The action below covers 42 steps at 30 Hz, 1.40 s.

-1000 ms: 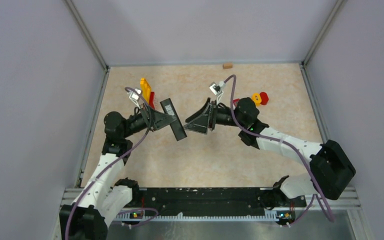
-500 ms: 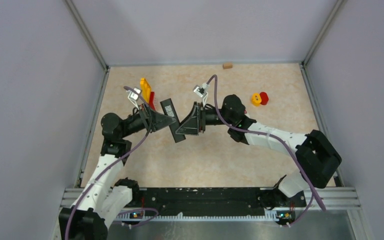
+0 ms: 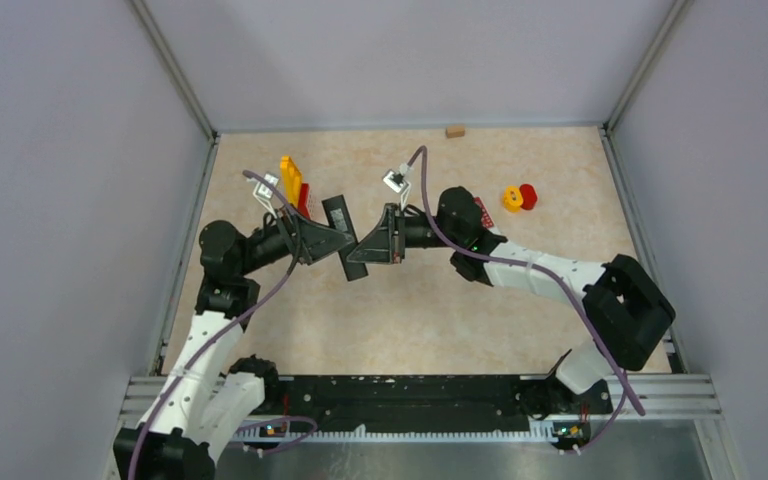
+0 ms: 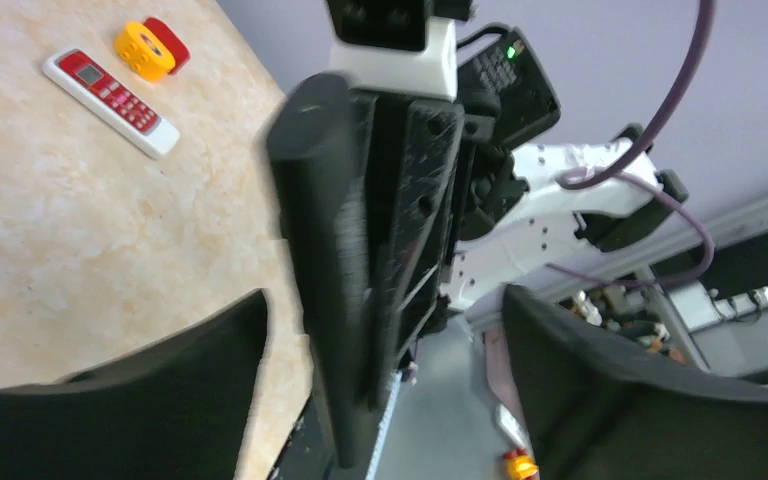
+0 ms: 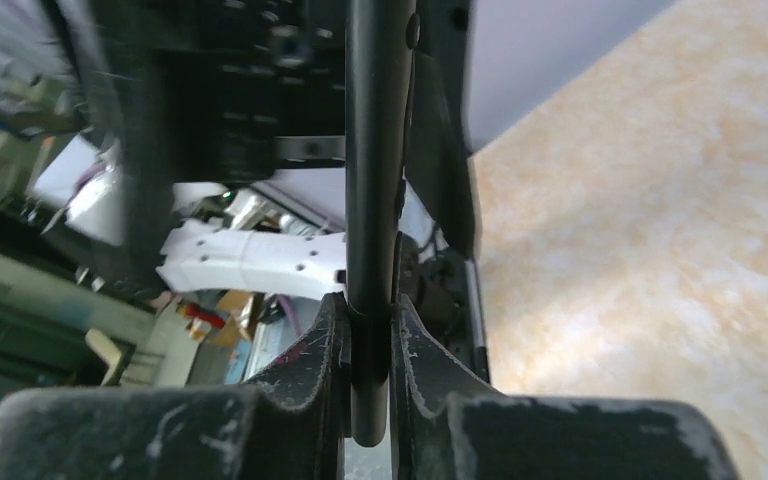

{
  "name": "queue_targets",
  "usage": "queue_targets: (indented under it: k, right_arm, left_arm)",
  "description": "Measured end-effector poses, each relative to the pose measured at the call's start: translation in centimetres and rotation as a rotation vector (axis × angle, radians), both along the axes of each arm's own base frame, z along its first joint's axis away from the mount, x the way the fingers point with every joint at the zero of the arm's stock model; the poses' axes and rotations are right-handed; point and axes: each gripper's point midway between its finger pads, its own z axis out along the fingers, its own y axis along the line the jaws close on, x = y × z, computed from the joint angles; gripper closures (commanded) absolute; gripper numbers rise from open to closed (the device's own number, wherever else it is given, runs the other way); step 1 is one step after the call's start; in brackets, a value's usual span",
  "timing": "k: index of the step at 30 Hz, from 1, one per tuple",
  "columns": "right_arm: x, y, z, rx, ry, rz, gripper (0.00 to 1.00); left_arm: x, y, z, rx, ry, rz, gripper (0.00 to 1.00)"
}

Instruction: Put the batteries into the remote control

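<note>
A long black remote control (image 3: pixel 344 238) hangs in the air over the middle of the table, between my two grippers. My right gripper (image 5: pixel 369 372) is shut on its near end, the slab (image 5: pixel 371 180) pinched edge-on between both fingers (image 5: pixel 310 375). In the top view this gripper (image 3: pixel 362 247) meets the remote from the right. My left gripper (image 4: pixel 385 335) is open, its fingers (image 4: pixel 160 385) standing wide on either side of the remote (image 4: pixel 325 270) without touching it. I see it in the top view (image 3: pixel 328 241) at the remote's left. The batteries are out of view.
A second, white and red remote (image 4: pixel 110 90) lies on the table beside a yellow and red round piece (image 3: pixel 519 197). A yellow and red object (image 3: pixel 291 181) stands behind the left gripper. A small brown block (image 3: pixel 454 130) sits at the back wall.
The right arm swung left and its gripper shut on the black remote. The left gripper, which held the remote before, has opened and let go of it.
</note>
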Motion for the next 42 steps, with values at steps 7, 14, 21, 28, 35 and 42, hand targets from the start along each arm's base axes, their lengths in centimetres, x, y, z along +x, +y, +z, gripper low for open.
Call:
queue_targets:
  k: [7,14,21,28,35,42]
  right_arm:
    - [4.4,-2.0,-4.9,-0.251,-0.006,-0.270,1.00]
    - [11.1,-11.0,-13.5,-0.787,-0.104,-0.731,1.00]
    - [13.7,-20.9,-21.2,-1.314,-0.170,-0.931,1.00]
    - [15.7,-24.0,-24.3,-1.559,-0.231,-0.966,1.00]
    - [18.2,-23.6,-24.3,-1.612,-0.293,-0.997,0.72]
    - [17.8,-22.8,-25.1,-1.587,-0.253,-0.955,0.57]
  left_arm:
    - [2.7,2.1,-1.4,0.145,0.021,0.257,0.01]
    - [5.0,6.0,-5.6,0.357,0.127,0.516,0.01]
    - [4.9,7.4,-8.0,0.448,0.193,0.576,0.01]
    - [4.7,7.6,-8.4,0.463,0.200,0.577,0.01]
    - [4.7,7.5,-8.4,0.463,0.201,0.574,0.01]
    - [4.6,7.5,-8.5,0.465,0.206,0.573,0.01]
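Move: The black remote, already in the right fingers, is bound for bare table just beside the red-and-white remote: about 23 cm ahead, 22 to the right and 26 below the right hand. The red-and-white remote lies some 27 cm ahead and 29 to the right of that hand; the yellow block 31 ahead and 36 right, the red block 31 ahead and 40 right, all at table height. From the left hand, the set-down place is roughly 21 cm ahead, 24 right and 29 below. The black remote is carried down, right and forward by the right hand, about 25 cm down, beside the red-and-white remote; the fingers swing from pointing left to pointing down, then open partway, still straddling the near end. The left hand, already clear, opens fully and backs off down, left and a little forward, turning some 30 degrees counter-clockwise. ##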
